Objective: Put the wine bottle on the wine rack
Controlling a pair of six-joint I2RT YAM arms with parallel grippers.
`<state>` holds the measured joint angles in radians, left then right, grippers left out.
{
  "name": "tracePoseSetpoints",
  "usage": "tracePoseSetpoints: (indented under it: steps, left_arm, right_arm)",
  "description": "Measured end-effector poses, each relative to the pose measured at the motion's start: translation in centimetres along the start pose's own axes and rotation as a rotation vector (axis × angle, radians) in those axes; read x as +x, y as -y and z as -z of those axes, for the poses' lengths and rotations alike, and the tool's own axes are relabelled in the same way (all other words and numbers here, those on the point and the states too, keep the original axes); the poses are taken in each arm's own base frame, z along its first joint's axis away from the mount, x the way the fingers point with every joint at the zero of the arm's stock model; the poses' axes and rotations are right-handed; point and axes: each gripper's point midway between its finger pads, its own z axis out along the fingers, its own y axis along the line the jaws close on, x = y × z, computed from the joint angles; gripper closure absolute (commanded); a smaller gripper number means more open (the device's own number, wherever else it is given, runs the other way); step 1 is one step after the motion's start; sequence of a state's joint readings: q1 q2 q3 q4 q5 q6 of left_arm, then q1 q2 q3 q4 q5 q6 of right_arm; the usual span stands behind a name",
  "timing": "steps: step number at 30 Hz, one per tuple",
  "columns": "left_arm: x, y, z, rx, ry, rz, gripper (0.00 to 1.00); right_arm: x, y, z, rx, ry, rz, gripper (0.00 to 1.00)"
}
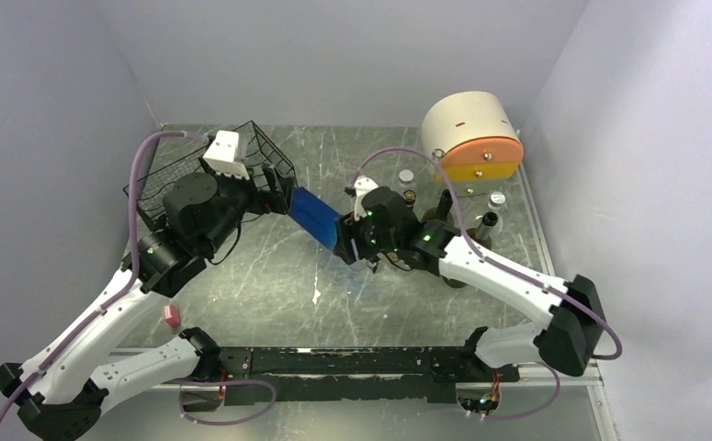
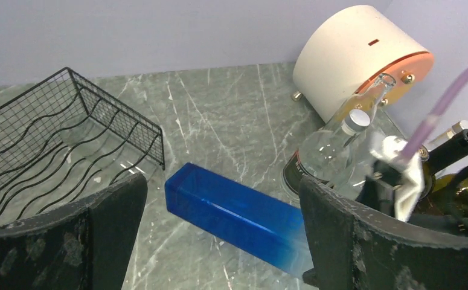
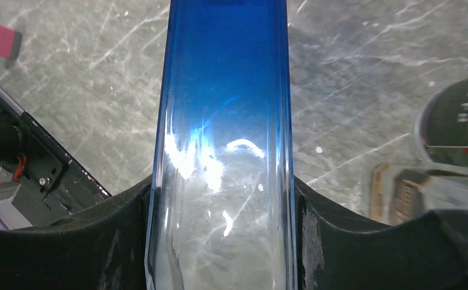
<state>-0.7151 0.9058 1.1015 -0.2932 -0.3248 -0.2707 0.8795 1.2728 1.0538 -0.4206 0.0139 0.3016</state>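
Observation:
The wine bottle [image 1: 315, 213] is a square glass bottle, deep blue at one end and clear at the other. My right gripper [image 1: 350, 241] is shut on its clear end, a finger pressed to each side [image 3: 222, 199], and the bottle [image 3: 225, 109] runs out lengthwise over the table. Its blue end [image 2: 231, 208] points at my left gripper [image 2: 222, 181], which stands wide open, both fingers apart from the glass. The black wire wine rack [image 1: 173, 170] sits at the back left, just behind the left gripper [image 1: 274, 188]; its wavy cradles [image 2: 44, 142] hold nothing.
A cream-and-orange drum-shaped box [image 1: 473, 136] stands at the back right. Several upright bottles [image 1: 444, 213] crowd beside the right arm, among them a clear one [image 2: 340, 145] and a dark green one [image 2: 461, 181]. A small pink object [image 1: 172, 315] lies near the left arm.

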Motion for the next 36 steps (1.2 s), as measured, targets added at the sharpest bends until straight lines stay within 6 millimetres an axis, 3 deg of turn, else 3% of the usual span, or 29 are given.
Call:
tracePoseSetpoints:
  steps: [5, 15, 24, 36]
  left_arm:
    - [-0.8, -0.8, 1.3, -0.027, 0.023, -0.006, 0.01]
    - [-4.9, -0.9, 2.8, 0.007, 0.198, -0.112, 0.01]
    - [-1.7, -2.0, 2.6, 0.010, 0.230, -0.175, 0.01]
    - [-1.8, -2.3, 2.2, -0.010, 0.234, -0.213, 0.01]
  right_arm:
    - [2.1, -1.4, -2.9, -0.033, -0.067, 0.010, 1.00]
    - [4.8, -5.1, -7.3, -0.101, -0.111, 0.069, 1.00]
    - [3.6, -6.6, -9.5, -0.116, -0.049, 0.045, 1.00]
    - [2.8, -6.5, -12.0, -0.089, -0.003, 0.043, 1.00]
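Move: My right hand holds the blue bottle, its square base end pointing ahead and left; the wine rack's middle is about 33 cm left, 16 cm ahead and 14 cm below that hand. A clear bottle already lies in the rack's right end, some 17 cm left and 17 cm ahead of my right hand; a brandy bottle stands about 11 cm right and 2 cm ahead. From my empty left hand the rack's middle lies about 19 cm left, 12 cm ahead and 31 cm down. My right hand keeps its hold on the blue bottle and carries it left about 12 cm and down some 8 cm towards the rack's near side, easing back a little, then forward again. My open left hand clears aside: it shifts about 3 cm left, rises nearly 5 cm, then sinks most of that again, fingers tipping up some 15 degrees. ##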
